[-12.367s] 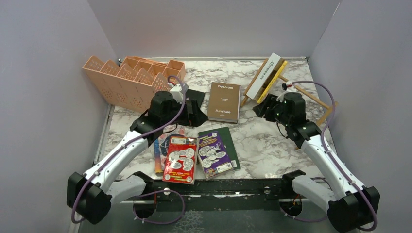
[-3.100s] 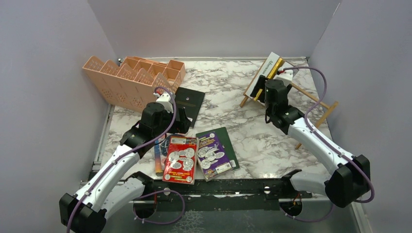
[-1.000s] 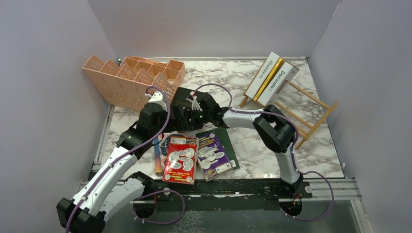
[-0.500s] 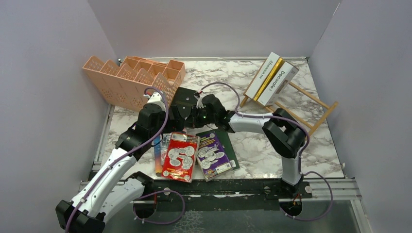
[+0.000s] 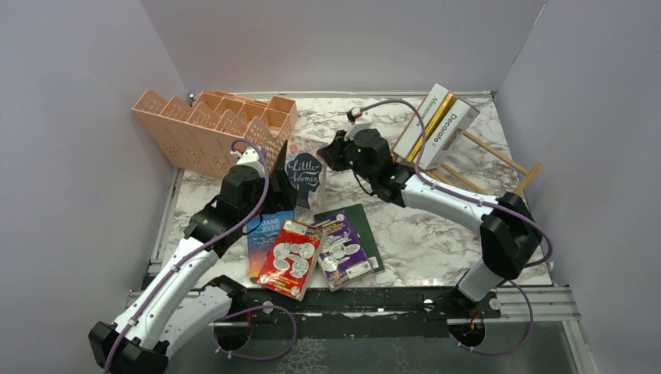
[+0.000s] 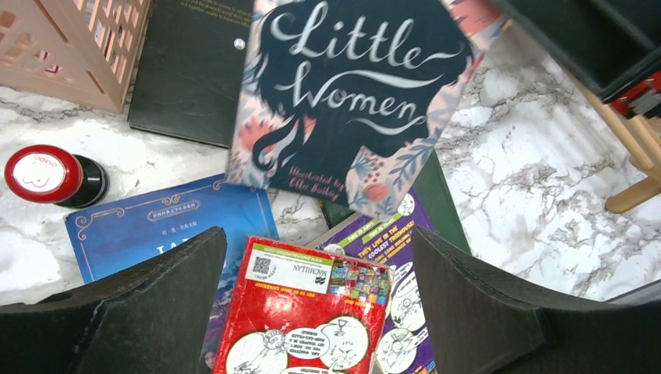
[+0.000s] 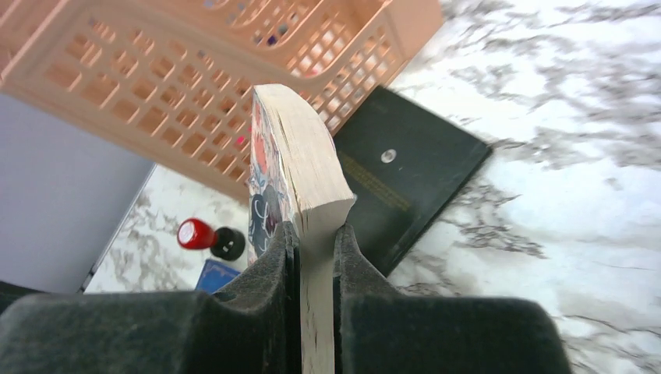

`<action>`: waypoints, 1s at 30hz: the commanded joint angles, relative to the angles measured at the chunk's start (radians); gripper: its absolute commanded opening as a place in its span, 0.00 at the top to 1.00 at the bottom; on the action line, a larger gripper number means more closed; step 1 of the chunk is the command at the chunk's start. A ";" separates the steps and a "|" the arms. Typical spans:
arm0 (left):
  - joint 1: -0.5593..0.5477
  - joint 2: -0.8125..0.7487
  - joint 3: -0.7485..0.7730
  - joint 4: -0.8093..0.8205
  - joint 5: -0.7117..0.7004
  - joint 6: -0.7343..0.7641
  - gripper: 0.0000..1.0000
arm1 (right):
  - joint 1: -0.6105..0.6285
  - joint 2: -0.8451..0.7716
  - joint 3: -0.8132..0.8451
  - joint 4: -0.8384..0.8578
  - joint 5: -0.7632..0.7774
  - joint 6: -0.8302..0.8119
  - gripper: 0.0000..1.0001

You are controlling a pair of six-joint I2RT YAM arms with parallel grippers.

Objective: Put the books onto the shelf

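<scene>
My right gripper (image 5: 330, 156) (image 7: 316, 234) is shut on the page edge of the "Little Women" book (image 5: 304, 173) (image 6: 351, 101) (image 7: 300, 148), which it holds upright above the table. My left gripper (image 5: 274, 193) (image 6: 316, 241) hangs open over the red cartoon book (image 5: 290, 257) (image 6: 304, 319), holding nothing. A purple book (image 5: 339, 248) lies on a dark green one (image 5: 366, 222), and a blue book (image 5: 265, 232) lies beside them. A black book (image 7: 405, 171) (image 6: 187, 70) lies flat by the organizer. White, yellow and "Decorate" books (image 5: 436, 125) lean in the wooden shelf (image 5: 499, 167).
A peach lattice organizer (image 5: 210, 125) (image 7: 195, 78) stands at the back left. A red-capped stamp (image 6: 47, 175) (image 7: 199, 234) lies on the marble next to the blue book. Grey walls close in the left, back and right sides.
My right gripper closed on the "Little Women" book, raised it on edge and pulled back to the right. The blue cover now shows; the red book has shifted slightly. My left gripper stays open.
</scene>
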 commanded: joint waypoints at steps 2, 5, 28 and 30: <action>-0.001 -0.013 0.067 0.010 0.021 0.001 0.11 | -0.013 -0.155 0.007 0.021 0.088 -0.055 0.99; 0.000 -0.016 0.096 0.012 0.050 0.007 0.11 | -0.018 -0.240 -0.009 0.004 0.058 -0.068 0.99; 0.000 -0.023 0.061 0.531 0.863 -0.189 0.34 | -0.020 -0.742 -0.121 -0.243 -0.260 0.199 0.99; 0.000 -0.018 0.038 0.590 0.896 -0.221 0.43 | -0.020 -0.742 -0.125 -0.238 -0.257 0.202 0.99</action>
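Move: Hanging in the right hand's pinch, Little Women has its middle about 8 cm ahead and 7 cm right of the open left hand, roughly level; from the right hand that middle is some 3 cm back, 4 cm left and 3 cm below. About 16 cm below the left hand lie the black book, 16 cm ahead and 5 cm right, and the red book, 10 cm back and 2 cm right. The wooden shelf stands about 30 cm right of the right hand, 10 cm ahead and 8 cm lower. Keeping its pinch on Little Women's page edge, the right hand lifts it about 16 cm while drawing back 15 cm and going right 10 cm, sinking slightly at the end. The left hand rises some 14 cm, going right and back, swings about 40 degrees clockwise and rolls its left side down, bringing its fingers around the spine side, then starts closing them. ##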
